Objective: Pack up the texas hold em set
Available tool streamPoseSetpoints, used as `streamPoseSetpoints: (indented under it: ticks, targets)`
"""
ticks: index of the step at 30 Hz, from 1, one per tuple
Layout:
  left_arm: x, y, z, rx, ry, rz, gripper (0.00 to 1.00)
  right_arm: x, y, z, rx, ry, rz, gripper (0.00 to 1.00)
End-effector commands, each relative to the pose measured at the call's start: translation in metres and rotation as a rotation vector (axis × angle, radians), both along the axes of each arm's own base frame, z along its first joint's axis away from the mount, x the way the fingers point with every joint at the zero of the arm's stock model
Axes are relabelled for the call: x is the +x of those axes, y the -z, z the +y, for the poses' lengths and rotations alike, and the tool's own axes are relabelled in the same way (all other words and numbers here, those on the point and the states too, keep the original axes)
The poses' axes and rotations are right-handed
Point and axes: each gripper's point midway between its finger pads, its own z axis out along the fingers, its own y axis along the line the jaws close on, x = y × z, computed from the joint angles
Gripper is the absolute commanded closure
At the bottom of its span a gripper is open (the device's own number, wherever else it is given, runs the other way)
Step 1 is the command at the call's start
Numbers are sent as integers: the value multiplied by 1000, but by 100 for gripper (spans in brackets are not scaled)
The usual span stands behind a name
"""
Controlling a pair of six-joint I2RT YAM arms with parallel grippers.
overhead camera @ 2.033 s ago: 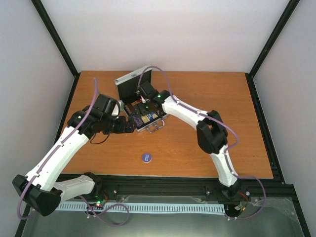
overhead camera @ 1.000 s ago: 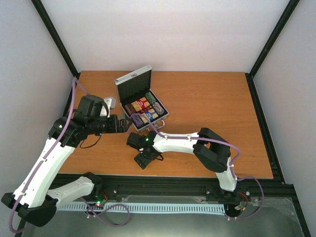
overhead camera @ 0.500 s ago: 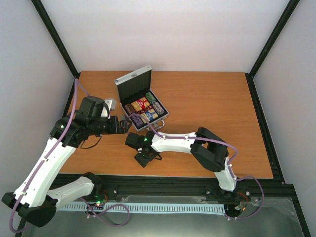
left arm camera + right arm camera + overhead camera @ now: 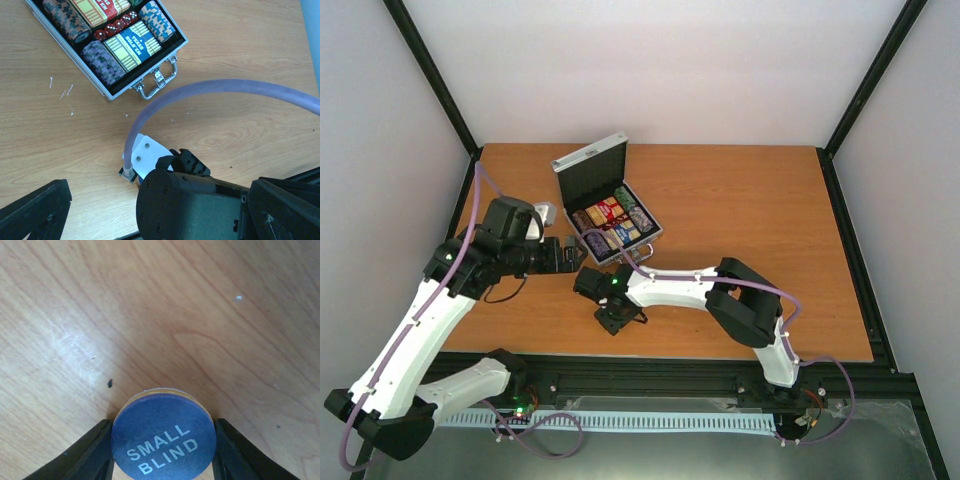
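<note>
The silver case lies open at mid-table, lid upright. Inside it sit chip stacks, a red card box, a blue-yellow card box and red dice. The blue disc, marked SMALL BLIND, lies flat on the wood in front of the case. My right gripper points down over it, with a black finger against each side of its rim. In the top view that gripper hides the disc. My left gripper hovers left of the case, open and empty.
The wooden table ends at a black frame rail just in front of the right gripper. The right arm's purple cable arches between the case handle and that wrist.
The right arm left the case and dropped to the blue disc near the front edge; its jaws narrowed until they met the disc. The left arm rose a little.
</note>
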Motion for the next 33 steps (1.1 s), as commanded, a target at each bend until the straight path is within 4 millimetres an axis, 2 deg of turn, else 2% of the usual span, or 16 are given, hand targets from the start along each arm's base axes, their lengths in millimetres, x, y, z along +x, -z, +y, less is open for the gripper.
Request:
streamPoseSetpoints:
  ticks: [1,7,10,18,24,28,33]
  targets:
    - [-3,-5,3,-14,-12,-13,0,14,-14,-5,1,45,-25,55]
    - [-5,-7,5,-17,-16,-20,0,37,-48,-4,55,83,-67,55]
    - [-5,-8,5,-20,-17,-22,0,57,-61,-2,71,96,-98,55]
    - [-6,-8,6,-13,-19,-23,0,142,-80,0,119,173,-175,55]
    - [-4,-5,5,-3,-14,-16,0,207,-94,12,185,223,-229,55]
    - [-1,-5,7,5,-21,-23,0,230,-84,15,186,239,-233,54]
    - [0,-4,8,12,-31,-24,0,240,-59,14,173,247,-199,54]
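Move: The right hand already grips the Small Blind button down at the table. The blue card deck in the open case lies about 22 cm ahead of it, 1 cm right and some 2 cm higher. At much that height, the dice row lies 25 cm ahead and 1 cm left, the red card deck 28 cm ahead and 4 cm left, the purple chips 19 cm ahead and 6 cm left. The blue deck is roughly 17 cm ahead, 11 cm right and 23 cm below the left hand. Keep the right fingers pinched on the sides of the Small Blind button and lift it off the table, carrying it about 24 cm forward over the case's near rim in an arc that rises to nearly 10 cm. Turn the wrist some 15 degrees clockwise and swing the fingertips forward and a little left on the way, then start sinking towards the blue deck, about 2.5 cm down from the top. ##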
